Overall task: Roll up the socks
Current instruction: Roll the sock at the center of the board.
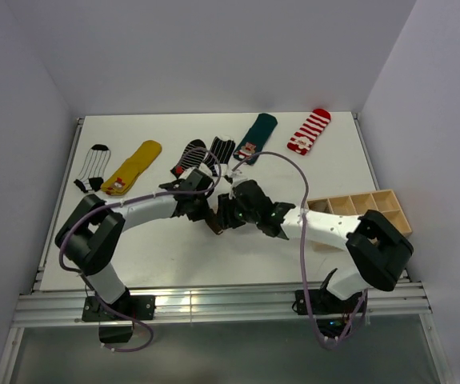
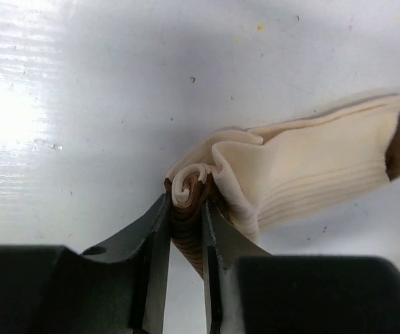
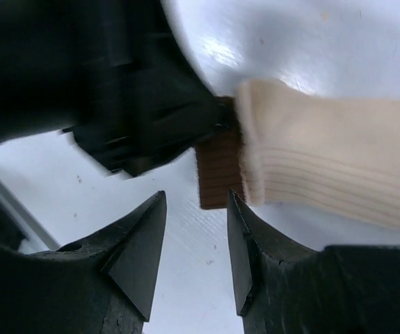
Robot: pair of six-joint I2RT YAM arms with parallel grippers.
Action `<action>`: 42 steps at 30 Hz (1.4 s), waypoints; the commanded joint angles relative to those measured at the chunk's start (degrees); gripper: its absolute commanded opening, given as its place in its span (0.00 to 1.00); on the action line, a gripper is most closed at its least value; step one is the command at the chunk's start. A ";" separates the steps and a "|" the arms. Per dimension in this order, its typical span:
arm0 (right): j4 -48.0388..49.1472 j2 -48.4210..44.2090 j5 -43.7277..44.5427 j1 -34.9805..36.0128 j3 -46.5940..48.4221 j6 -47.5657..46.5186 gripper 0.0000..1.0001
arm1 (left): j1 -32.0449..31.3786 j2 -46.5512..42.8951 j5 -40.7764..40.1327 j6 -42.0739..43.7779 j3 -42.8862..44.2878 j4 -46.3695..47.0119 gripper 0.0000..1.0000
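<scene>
A cream sock with a brown band [image 2: 311, 167] lies on the white table, its brown end coiled into a tight roll. My left gripper [image 2: 186, 202] is shut on that rolled end, with one finger pressed on each side of it. The right wrist view shows the same sock [image 3: 325, 167] with its brown cuff just ahead of my right gripper [image 3: 196, 198]. That gripper is open and holds nothing. From above, both grippers meet mid-table, the left gripper [image 1: 206, 210] beside the right gripper [image 1: 228, 214]. They hide most of the sock [image 1: 214, 226].
Several more socks lie in a row at the back: black-and-white striped [image 1: 92, 166], yellow [image 1: 134, 166], dark patterned [image 1: 190, 156], dark green [image 1: 255, 132], red-and-white striped [image 1: 310, 130]. A wooden divided tray [image 1: 362, 210] sits at the right edge.
</scene>
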 commanded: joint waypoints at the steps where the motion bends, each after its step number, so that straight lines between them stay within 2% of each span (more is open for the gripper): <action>1: 2.37 -2.74 19.66 5.86 -2.60 -7.69 0.48 | -0.22 4.51 -2.80 6.51 7.27 -15.07 0.18; 5: 7.12 -1.08 30.90 14.03 -3.67 -10.69 0.49 | -0.22 9.43 -0.87 9.77 15.26 -23.33 0.18; 9: 7.48 2.61 39.77 19.75 -1.30 -12.27 0.50 | -0.40 12.86 -0.86 11.26 19.32 -27.21 0.19; 12: 6.78 5.86 43.05 22.04 1.33 -13.15 0.50 | -0.40 13.30 -1.22 11.18 20.64 -28.35 0.19; 22: 6.08 14.38 46.74 23.02 6.70 -14.21 0.50 | -0.58 13.92 0.45 10.74 20.12 -26.87 0.19; 27: 7.48 16.76 44.38 23.02 7.23 -14.12 0.48 | -0.66 13.92 1.50 10.47 19.15 -25.46 0.18; 31: 7.31 19.58 44.64 23.02 8.02 -14.12 0.42 | -0.66 13.66 2.21 10.30 18.28 -24.23 0.19; 33: 6.96 20.10 44.73 22.67 8.02 -13.77 0.28 | -0.66 13.31 2.04 10.12 18.10 -24.14 0.19; 34: 6.69 20.37 44.56 22.49 7.85 -13.51 0.17 | -0.66 13.13 1.95 10.12 17.92 -24.05 0.20; 37: 5.99 19.93 41.93 20.74 7.24 -12.54 0.00 | -0.14 11.47 1.51 9.51 15.99 -22.91 0.20; 42: 5.81 15.90 31.74 16.52 3.99 -11.40 0.00 | 3.11 4.79 2.65 6.79 7.74 -18.00 0.27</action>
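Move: My left hand already pinches the far side of the rolled brown cuff. The near part, which my right hand goes for, lies about 3 cm back and 2 cm right of my left fingers, 1 cm below. From my open right hand that part is some 4 cm left, 1 cm back and 6 cm below. The cream stretch lies about 3 cm ahead of my right hand, 1 cm right and 7 cm below. My left hand keeps its pinch and nearly its place while it tips steeper, some 20 degrees. I bring my right hand down about 6 cm beside it, first dipping back 3 cm, then coming forward again and working left, its fingers swinging from leftward to more forward. Low beneath the left gripper, I close it on the near part of the brown cuff. ##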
